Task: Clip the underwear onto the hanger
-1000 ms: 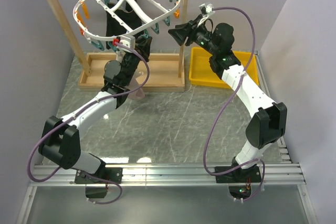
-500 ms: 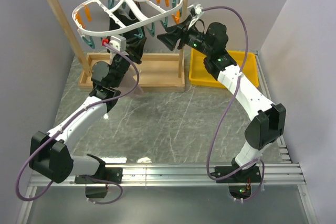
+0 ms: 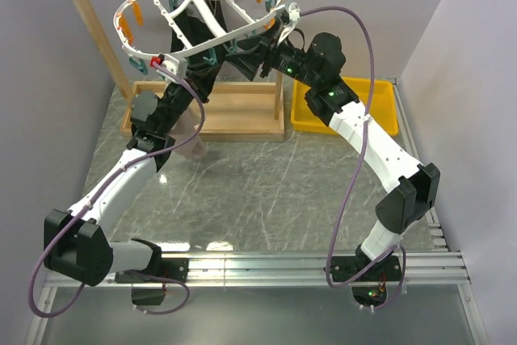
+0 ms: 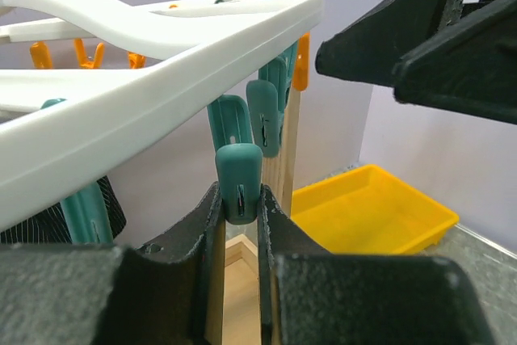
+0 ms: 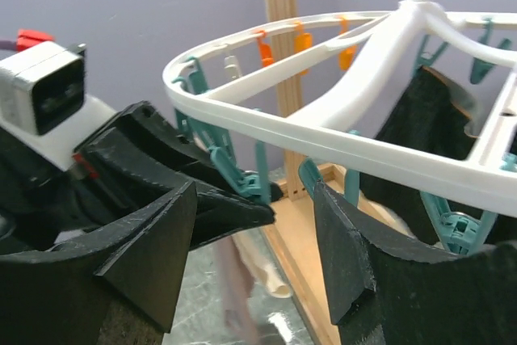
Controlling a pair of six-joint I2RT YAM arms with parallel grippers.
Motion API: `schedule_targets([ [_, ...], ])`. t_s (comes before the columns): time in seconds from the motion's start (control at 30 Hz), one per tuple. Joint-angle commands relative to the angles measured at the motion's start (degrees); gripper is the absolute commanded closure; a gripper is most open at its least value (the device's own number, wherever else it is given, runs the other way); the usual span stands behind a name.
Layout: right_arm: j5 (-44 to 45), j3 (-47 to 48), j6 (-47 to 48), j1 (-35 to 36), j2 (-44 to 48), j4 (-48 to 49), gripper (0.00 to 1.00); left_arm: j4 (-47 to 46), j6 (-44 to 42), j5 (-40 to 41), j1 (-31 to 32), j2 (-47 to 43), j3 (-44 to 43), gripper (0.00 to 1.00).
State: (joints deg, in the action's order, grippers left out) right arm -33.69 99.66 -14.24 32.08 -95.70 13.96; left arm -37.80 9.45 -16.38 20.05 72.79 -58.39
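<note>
The white oval hanger (image 3: 202, 42) hangs from the wooden rack, with teal and orange clothespins under its rim (image 4: 161, 86). My left gripper (image 4: 240, 216) is raised to the near rim. Its fingers are nearly shut, and the lower end of a teal clothespin (image 4: 240, 183) sits between the tips. The pink underwear (image 3: 187, 125) dangles below that gripper (image 3: 212, 56); the right wrist view shows the underwear (image 5: 242, 280) hanging under the left fingers (image 5: 258, 214). My right gripper (image 5: 258, 256) is open just right of them (image 3: 246, 58), its fingers straddling the left fingertips and the clothespins without touching.
A black garment (image 3: 187, 28) is clipped inside the hanger, behind the spokes (image 5: 420, 119). The wooden rack has a post (image 3: 81, 14) and a base (image 3: 234, 111) just behind both grippers. A yellow tray (image 3: 380, 107) lies right of the rack.
The left arm swung left and kept its gripper, with the underwear, up at the rim's teal clothespin. The right gripper moved left to the hanger and opened wider. The hanger ring tilted.
</note>
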Motion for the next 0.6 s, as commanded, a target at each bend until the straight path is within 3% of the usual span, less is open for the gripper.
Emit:
schedule_targets([
  [0.0, 0.82, 3.61, 2.20, 1.67, 2.19, -1.73, 0.34, 0.62, 1.27, -8.92, -0.89, -2.74, -0.50, 1.00],
  [0.57, 11.10, 13.28, 5.71, 9.23, -5.20, -9.91, 0.30, 2.30, 3.82, -21.22, -6.69, -3.62, -1.55, 1.00],
])
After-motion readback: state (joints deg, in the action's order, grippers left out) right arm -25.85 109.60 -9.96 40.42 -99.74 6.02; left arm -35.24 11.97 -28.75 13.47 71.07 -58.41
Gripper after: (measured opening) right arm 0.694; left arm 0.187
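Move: The teal clip pinched in the left fingers on the hanger's near rim lies about 7 cm left and 2 cm ahead of the right hand, nearly level. The next teal clip along the rim is some 4 cm left and 5 cm ahead of the right hand, slightly above. The left hand is already on its clip; the underwear hangs about 4 cm left, 3 cm back and 18 cm below it. The open right hand reaches left about 5 cm towards the clip that the left fingers keep pinched, drawing left. ##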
